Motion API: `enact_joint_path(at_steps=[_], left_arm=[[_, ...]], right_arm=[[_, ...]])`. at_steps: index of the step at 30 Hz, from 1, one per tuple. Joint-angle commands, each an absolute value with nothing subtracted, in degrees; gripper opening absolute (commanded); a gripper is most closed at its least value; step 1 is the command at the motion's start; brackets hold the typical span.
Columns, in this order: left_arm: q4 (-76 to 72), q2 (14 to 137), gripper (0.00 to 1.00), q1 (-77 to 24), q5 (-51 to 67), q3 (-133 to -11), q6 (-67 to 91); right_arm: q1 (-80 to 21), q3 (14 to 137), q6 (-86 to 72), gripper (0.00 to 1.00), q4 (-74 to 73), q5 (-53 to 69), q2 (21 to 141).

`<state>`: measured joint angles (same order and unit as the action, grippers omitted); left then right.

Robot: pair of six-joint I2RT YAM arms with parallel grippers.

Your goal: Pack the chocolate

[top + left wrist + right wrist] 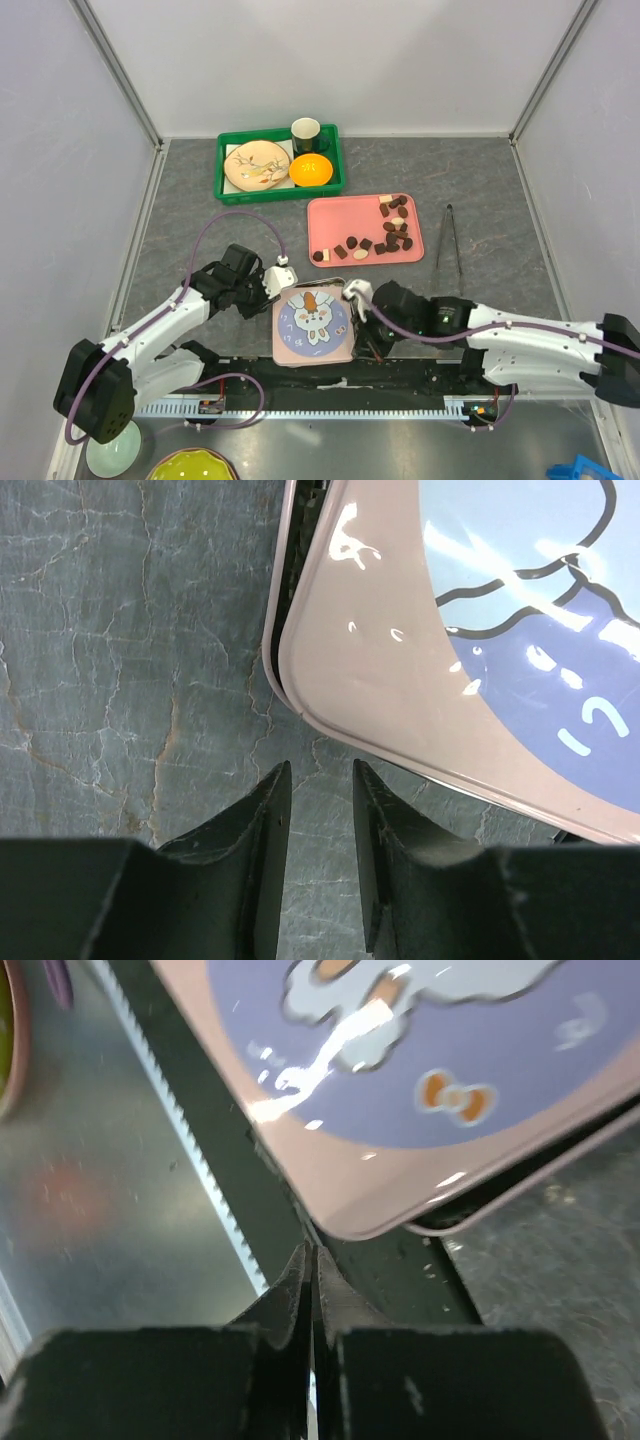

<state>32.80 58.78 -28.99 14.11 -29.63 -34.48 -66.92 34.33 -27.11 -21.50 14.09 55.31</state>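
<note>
The chocolate [390, 232], several dark brown and a few cream pieces, lies on a pink tray [335, 218] in the middle of the table. A pink tin [312, 322] with a bunny lid [470, 630] [450, 1050] sits at the near edge, the lid slightly askew over its base. My left gripper [274, 284] [320, 770] is open just off the tin's left corner, with only the table between its fingers. My right gripper [362, 343] [312, 1255] is shut and empty, its tips just below the lid's near right corner.
A green basket [228, 172] at the back holds a patterned plate, an orange bowl and a dark cup. Metal tongs [445, 240] lie right of the tray. Two bowls [110, 455] sit at the near left, past the black rail [400, 385].
</note>
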Motion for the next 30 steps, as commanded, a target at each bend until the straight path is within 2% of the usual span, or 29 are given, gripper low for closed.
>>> enact_joint_path(at_steps=[1,8,14,18,22,30], left_arm=[[32.78,59.15,0.38,-28.74,14.94,-32.52,-34.19],[33.05,59.85,0.37,-28.74,14.68,-33.75,-33.58],[33.75,59.24,0.38,-28.74,14.33,-34.36,-33.13],[34.01,59.33,0.38,-28.74,14.50,-34.80,-32.52],[34.72,58.89,0.38,-28.74,14.15,-35.59,-32.69],[34.81,58.71,0.38,-28.74,13.54,-36.83,-32.52]], right_arm=[[-73.73,37.09,-21.28,0.00,-21.44,16.09,57.74],[-84.19,37.44,-18.90,0.00,-18.90,11.79,63.27],[-91.14,36.83,-19.16,0.00,-12.84,-6.29,71.80],[-92.46,34.46,-18.90,0.00,-3.38,-15.98,74.00],[-92.37,35.06,-18.63,0.00,-0.62,-21.61,78.83],[-87.72,37.97,-19.16,0.00,1.13,-19.25,85.25]])
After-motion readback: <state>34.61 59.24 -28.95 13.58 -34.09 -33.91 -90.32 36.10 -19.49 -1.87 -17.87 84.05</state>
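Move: The chocolate box's lid lies askew on the box, its middle about 10 cm to the right gripper's left, 7 cm ahead and 9 cm below. The box beneath sits roughly 2 cm farther out than the lid and 1 cm more to the right. The pink tray is straight ahead of the right gripper, some 27 cm out. From the left gripper, the lid's middle is about 12 cm to the right and 5 cm back, nearly level. Swing the closed right gripper back about 7.5 cm around the lid's near-right corner, sinking. Then curl it forward and left, still going down, roughly 9 cm lower in all, tipping the fingers some 25 degrees to point more forward, until their tips meet the lid's near edge. Ease the part-open left gripper up about 2 cm and slightly forward beside the far-left corner. ##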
